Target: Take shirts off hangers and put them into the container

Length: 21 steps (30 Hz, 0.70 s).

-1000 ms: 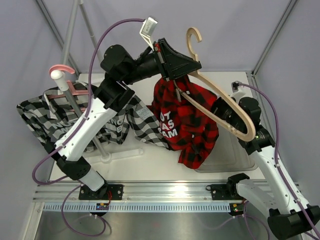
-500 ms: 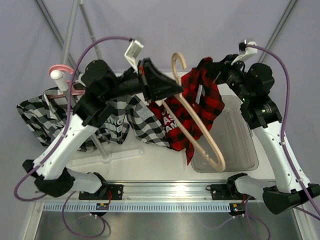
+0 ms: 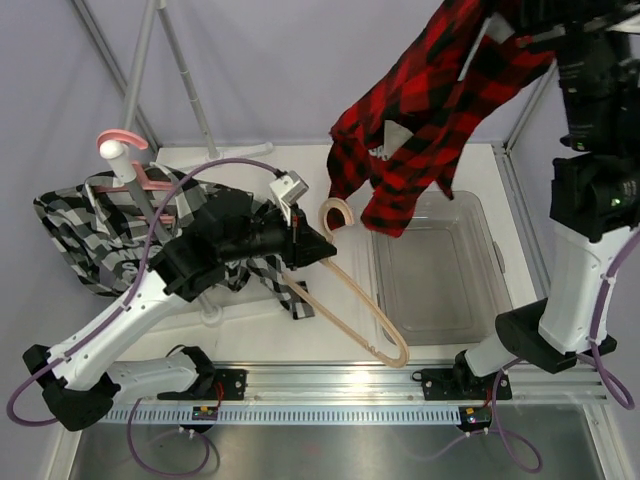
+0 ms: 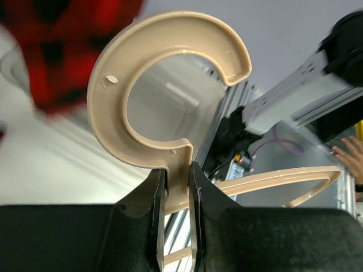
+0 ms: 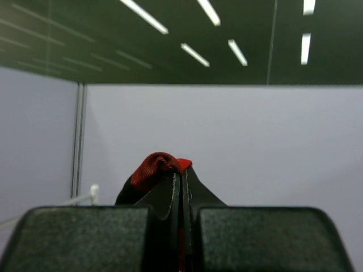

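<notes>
High over the table hangs the red-and-black shirt (image 3: 425, 110), with my right gripper (image 3: 512, 22) shut on a bunched fold of its red cloth (image 5: 154, 165) at the top right; its fingers (image 5: 182, 177) are pressed together. It dangles above the far end of the container (image 3: 440, 290). The beige hanger (image 3: 368, 302) is bare. My left gripper (image 3: 318, 245) is shut on its neck just under the hook (image 4: 113, 113), fingers (image 4: 177, 173) on either side, and holds it well above the table. The black-and-white shirt (image 3: 80, 235) hangs on the pink hanger (image 3: 125, 140) at left.
The grey rack pole (image 3: 150, 205) slants across the left side, its white base (image 3: 235, 305) on the table under my left arm. The cage's metal posts stand at the back corners. The aluminium rail (image 3: 340, 380) with both arm bases runs along the near edge.
My right arm has swung up and right, pulling the red shirt off the beige hanger. My left arm has dropped toward the table with the now bare hanger.
</notes>
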Motion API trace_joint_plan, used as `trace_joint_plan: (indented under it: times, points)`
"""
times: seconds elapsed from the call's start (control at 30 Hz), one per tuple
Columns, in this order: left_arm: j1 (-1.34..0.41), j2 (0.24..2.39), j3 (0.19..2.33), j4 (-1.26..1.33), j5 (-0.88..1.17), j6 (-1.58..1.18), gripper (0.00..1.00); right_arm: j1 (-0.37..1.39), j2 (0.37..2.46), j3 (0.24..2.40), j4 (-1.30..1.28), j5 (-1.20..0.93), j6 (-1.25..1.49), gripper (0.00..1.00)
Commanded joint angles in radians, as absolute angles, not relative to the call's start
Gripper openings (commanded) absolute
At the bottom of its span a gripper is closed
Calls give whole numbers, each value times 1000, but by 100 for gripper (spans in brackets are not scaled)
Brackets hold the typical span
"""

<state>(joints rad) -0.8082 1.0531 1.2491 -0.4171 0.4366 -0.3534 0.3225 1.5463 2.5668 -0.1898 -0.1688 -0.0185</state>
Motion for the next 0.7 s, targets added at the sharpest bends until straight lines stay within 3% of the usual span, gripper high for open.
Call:
trace_joint_plan:
  times: [0.0, 0.23, 0.67]
  points:
    - [-848, 1054, 1192, -379, 301, -327, 0, 328, 1589, 2739, -57, -224, -77, 0]
    - [-859, 1092, 1118, -327, 273, -310, 0, 327, 1586, 2755, 132, -293, -75, 0]
    - [-862, 1149, 1019, -186, 342, -374, 0, 327, 1606, 2810, 160, -265, -215, 0]
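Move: The left hand, with the empty beige hanger pinched at its hook, has the container's middle about 28 cm to its right, 15 cm ahead and 33 cm below; the checkered shirt on the rack is some 40 cm to its left, 10 cm ahead and 15 cm lower. The right hand holds the red shirt high up, the container roughly 74 cm beneath it, about 6 cm ahead and 5 cm to the right. The right hand, still pinching the red shirt, swings it back towards the robot by about 11 cm while rising 7 or 8 cm and tipping its fingers some 30 degrees farther up, then all but stops and creeps about 1 cm forward again. Meanwhile the left hand keeps its closed grip on the bare hanger near the hook and sinks about 11 cm towards the table, fast at first and then slower, drifting slightly forward and right as its fingers dip roughly 10 degrees. ##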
